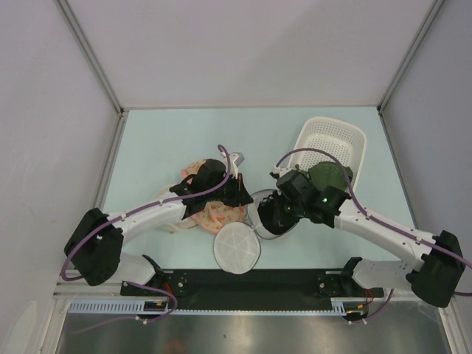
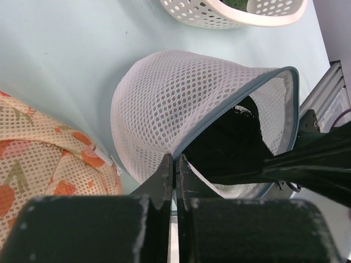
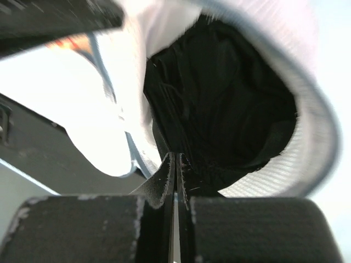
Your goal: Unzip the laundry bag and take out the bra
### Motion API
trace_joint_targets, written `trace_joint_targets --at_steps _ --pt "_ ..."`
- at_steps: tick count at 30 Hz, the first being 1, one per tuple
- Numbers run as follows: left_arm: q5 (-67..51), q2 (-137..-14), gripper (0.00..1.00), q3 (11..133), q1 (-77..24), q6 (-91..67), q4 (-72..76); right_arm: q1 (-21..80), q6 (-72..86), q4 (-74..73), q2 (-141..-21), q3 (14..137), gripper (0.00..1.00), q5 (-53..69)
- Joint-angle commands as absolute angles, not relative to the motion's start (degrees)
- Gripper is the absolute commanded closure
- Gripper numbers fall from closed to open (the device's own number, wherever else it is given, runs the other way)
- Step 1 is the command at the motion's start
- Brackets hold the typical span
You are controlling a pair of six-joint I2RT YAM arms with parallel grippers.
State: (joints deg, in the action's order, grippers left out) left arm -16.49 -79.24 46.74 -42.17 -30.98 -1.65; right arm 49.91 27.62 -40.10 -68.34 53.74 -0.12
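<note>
The laundry bag (image 2: pixel 164 98) is a white mesh drum with a dark zipper band, lying on its side with its mouth open. Its round lid flap (image 1: pixel 236 251) hangs toward the table's near edge. The black bra (image 2: pixel 230 142) fills the opening. My left gripper (image 2: pixel 175 160) is shut on the bag's zipper rim. My right gripper (image 3: pixel 176 156) reaches into the mouth from the right and is shut on the bra's (image 3: pixel 230 98) black fabric at the lower rim. From above, both grippers (image 1: pixel 245 198) (image 1: pixel 269 217) meet at the bag (image 1: pixel 257 205).
A peach-orange floral mesh item (image 1: pixel 214 214) lies under the left arm, just left of the bag. A white perforated basket (image 1: pixel 346 136) stands at the back right, with a dark green item (image 1: pixel 328 175) in it. The metal frame rail runs along the near edge.
</note>
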Motion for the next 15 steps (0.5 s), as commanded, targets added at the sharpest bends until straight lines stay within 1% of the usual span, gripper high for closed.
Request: trace_joint_targets --at_steps 1,9,15 --pt "-17.93 -77.87 1.0 48.34 -41.75 -30.15 -0.26 49.92 29.7 -37.27 -63.11 56.08 1.0 -6.67" --pt "-18.46 -78.66 1.0 48.34 -41.75 -30.5 -0.26 48.25 30.67 -32.26 -59.07 55.28 1.0 -3.35" --pt "-18.37 -79.89 1.0 48.34 -41.75 -31.2 -0.18 46.67 31.29 -31.73 -54.94 56.07 1.0 2.98"
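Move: The right hand, already shut on the black bra just inside the laundry bag's mouth, has the white basket some 20 cm ahead and 16 cm to its right, about 8 cm lower; the green bra in it sits about 14 cm ahead and 17 cm right. The bag's middle is about 2 cm ahead, 2 cm left and 5 cm below. From the left hand, still pinching the bag's rim, the basket lies roughly 15 cm ahead, 26 cm right. Upward, some 6 cm and quick at first, the right hand draws the pinched black bra out through the bag's mouth, easing about 2 cm forward as well. Its wrist tilts about 15 degrees, left side rising and fingers swinging outward, with the grip kept shut. The left hand stays in place and keeps the bag's rim pinched. ##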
